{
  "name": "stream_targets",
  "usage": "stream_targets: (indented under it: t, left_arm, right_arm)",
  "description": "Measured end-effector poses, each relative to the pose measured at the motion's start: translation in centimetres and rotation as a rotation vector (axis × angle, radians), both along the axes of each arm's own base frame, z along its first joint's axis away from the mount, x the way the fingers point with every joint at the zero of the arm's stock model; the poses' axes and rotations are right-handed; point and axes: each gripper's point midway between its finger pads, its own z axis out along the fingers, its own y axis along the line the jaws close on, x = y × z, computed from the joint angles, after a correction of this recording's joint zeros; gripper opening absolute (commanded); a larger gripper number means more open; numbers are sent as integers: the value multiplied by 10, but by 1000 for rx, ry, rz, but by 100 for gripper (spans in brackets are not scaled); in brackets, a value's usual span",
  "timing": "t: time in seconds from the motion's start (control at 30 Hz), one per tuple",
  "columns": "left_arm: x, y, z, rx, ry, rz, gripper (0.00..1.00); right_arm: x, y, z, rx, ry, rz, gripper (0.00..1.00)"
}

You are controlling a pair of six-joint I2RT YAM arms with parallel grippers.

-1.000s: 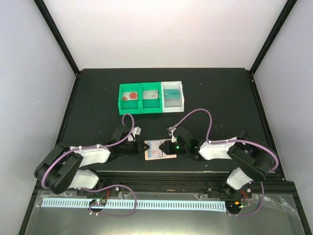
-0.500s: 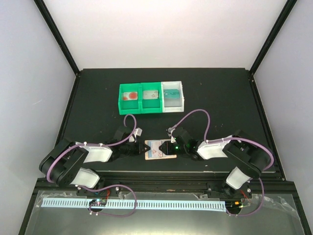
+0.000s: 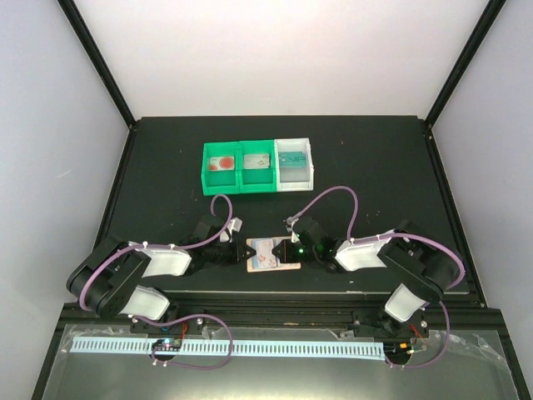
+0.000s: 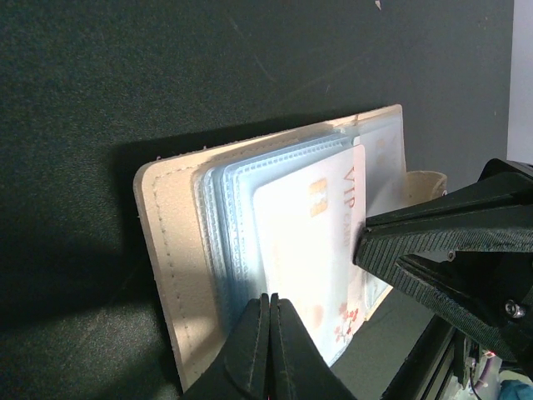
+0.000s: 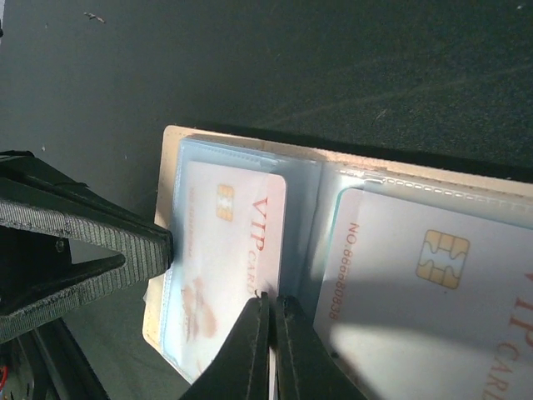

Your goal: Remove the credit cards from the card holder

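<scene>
The tan card holder (image 3: pixel 271 256) lies open on the black table between my two grippers. In the left wrist view its tan edge (image 4: pixel 158 242) and clear sleeves show, with a white and red VIP credit card (image 4: pixel 308 242) in the top sleeve. My left gripper (image 4: pixel 271 305) is shut on the sleeve edge at the holder's left side (image 3: pixel 248 251). My right gripper (image 5: pixel 271 305) is pinched on the right edge of that VIP card (image 5: pixel 225 242), near the fold (image 3: pixel 286 248). A second white card (image 5: pixel 416 283) sits in the right half.
A green bin (image 3: pixel 238 178) at the back holds a white and red card (image 3: pixel 221 164) and a grey card (image 3: pixel 257 162). The white bin (image 3: pixel 311 167) beside it holds a teal card (image 3: pixel 293 163). The table's front edge is just below the holder.
Both arms shifted a little a second ago, the left elbow lower and the right arm slightly left. Since half a second ago the right gripper has closed and both hands have sunk slightly.
</scene>
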Motion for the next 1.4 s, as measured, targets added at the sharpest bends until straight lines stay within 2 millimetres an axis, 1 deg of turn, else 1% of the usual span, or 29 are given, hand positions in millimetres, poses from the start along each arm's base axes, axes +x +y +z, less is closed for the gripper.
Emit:
stream_targets:
  t: [0.13,0.4,0.6,0.67,0.7,0.8,0.93,1.07,1.23,1.33,1.4]
  left_arm:
    - [0,0,0,1,0,0,2]
    - [0,0,0,2,-1,2,2]
    - [1,0,0,3,-2,4,3]
    - [1,1,0,5,-2,6,8]
    - [1,1,0,5,-2,5,12]
    - [1,1,4,-3,-12,6,29]
    - [0,0,20,-27,-47,6,46]
    - [-1,-2,42,-51,-105,-10,56]
    - [-4,-8,73,-97,-180,-77,63]
    - [-11,-15,90,-147,-218,-136,63]
    - [-17,-17,98,-177,-230,-169,63]
  right_arm:
    - [1,-1,0,9,-2,-4,1]
    - [-2,-9,4,26,-5,-13,1]
    - [-4,-14,20,45,-39,-2,1]
    - [-5,-16,26,45,-56,4,1]
    - [-5,-17,29,43,-64,6,1]
    - [-6,-22,34,26,-88,13,1]
    - [-8,-30,42,0,-121,25,1]
    - [-12,-37,52,-16,-160,53,1]
    - [-20,-40,77,-10,-223,121,1]
    - [-25,-41,95,0,-261,160,1]
    - [-31,-42,103,7,-277,190,1]
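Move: The right fingers are already shut on the right edge of the left-page card, whose middle lies about 3 cm to their left, level with them. The other page's card sits some 4 cm to their right, and the white tray is about 26 cm ahead and 5 cm to the right. From the left fingertips, shut at the left page's edge, the left-page card's middle lies roughly 3 cm to the right. Keep the right fingers pinched on the card and draw it to the right out of its sleeve, low at first, then climbing about 10 cm and easing back, fingertips tilting up some 15 degrees. Hold the left tips shut and still on the left page for the first half, then open them and lift away about 10 cm. ##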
